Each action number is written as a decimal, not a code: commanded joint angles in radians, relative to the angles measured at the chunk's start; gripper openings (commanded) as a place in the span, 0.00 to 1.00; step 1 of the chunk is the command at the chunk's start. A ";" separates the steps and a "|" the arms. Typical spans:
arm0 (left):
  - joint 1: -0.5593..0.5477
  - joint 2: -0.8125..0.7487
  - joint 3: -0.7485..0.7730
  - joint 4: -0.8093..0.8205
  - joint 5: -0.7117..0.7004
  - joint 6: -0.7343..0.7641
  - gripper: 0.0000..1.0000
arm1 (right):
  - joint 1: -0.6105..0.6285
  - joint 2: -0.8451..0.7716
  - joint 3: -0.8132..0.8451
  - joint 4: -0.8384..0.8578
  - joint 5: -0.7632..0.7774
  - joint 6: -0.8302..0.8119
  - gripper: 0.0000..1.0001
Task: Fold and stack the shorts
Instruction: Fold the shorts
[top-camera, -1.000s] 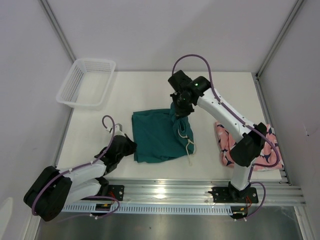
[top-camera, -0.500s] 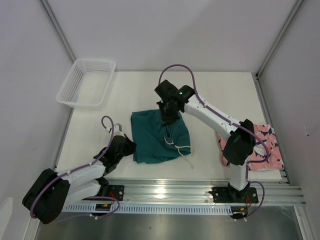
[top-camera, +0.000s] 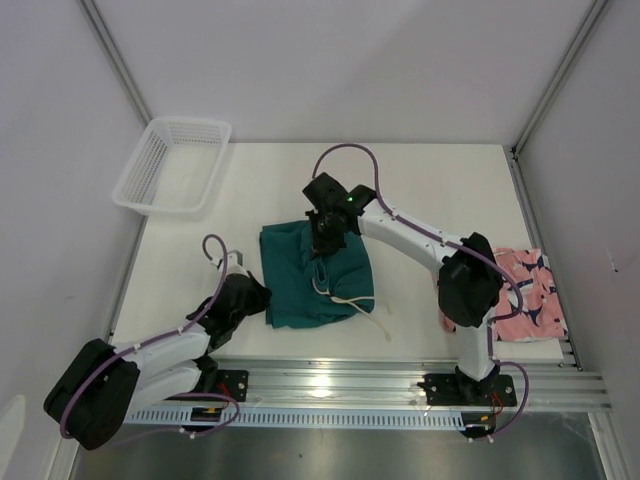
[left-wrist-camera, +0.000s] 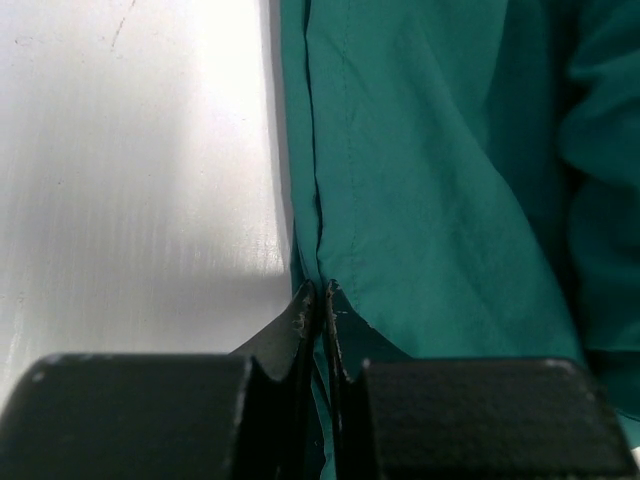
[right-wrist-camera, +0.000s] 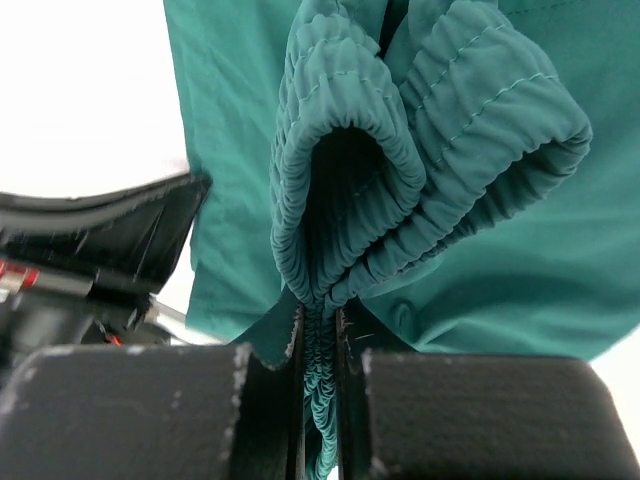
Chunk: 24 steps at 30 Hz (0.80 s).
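The teal green shorts (top-camera: 315, 275) lie mid-table with a pale drawstring (top-camera: 352, 300) trailing at the near right. My right gripper (top-camera: 323, 228) is shut on their gathered elastic waistband (right-wrist-camera: 340, 180) and holds it lifted over the fabric. My left gripper (top-camera: 262, 293) is shut on the near left hem of the teal shorts (left-wrist-camera: 420, 180), low on the table. The salmon-pink shark-print shorts (top-camera: 525, 295) lie at the right edge, partly behind the right arm.
A white mesh basket (top-camera: 170, 165) stands at the far left corner. The table surface (top-camera: 450, 190) is white, with a metal rail (top-camera: 400, 385) along the near edge. Side walls close in at left and right.
My right gripper has carried the waistband leftward across the teal shorts, folding the right part over. The left gripper has stayed put.
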 joint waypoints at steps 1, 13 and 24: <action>-0.006 -0.032 -0.006 -0.019 -0.020 0.023 0.09 | 0.006 0.054 -0.012 0.116 -0.033 0.050 0.00; -0.006 -0.065 0.002 -0.050 -0.019 0.023 0.09 | 0.037 0.143 -0.038 0.197 0.007 0.070 0.00; -0.006 -0.063 0.032 -0.093 -0.028 0.031 0.09 | 0.086 0.076 -0.073 0.312 -0.131 0.088 0.46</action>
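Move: My right hand holds the teal shorts' bunched waistband. The left edge it is being folded towards has its middle about 14 cm to the left, 1 cm back and some 12 cm below. My left gripper's pinch on that edge lies about 13 cm left and 5 cm back, also low, and the loose drawstring is roughly 7 cm right and 7 cm back, on the table. From my left hand, that edge's middle is about 4 cm ahead and 1 cm left. I bring the waistband down and left with my right hand, sinking about 6 cm and crossing about 5 cm over the shorts towards their left edge. The descent eases as I near the cloth, and only near the end do I spread the fingers to nearly half open around the waistband while still drifting left. My left hand stays put, keeping its pinch on the near part of the left edge. ##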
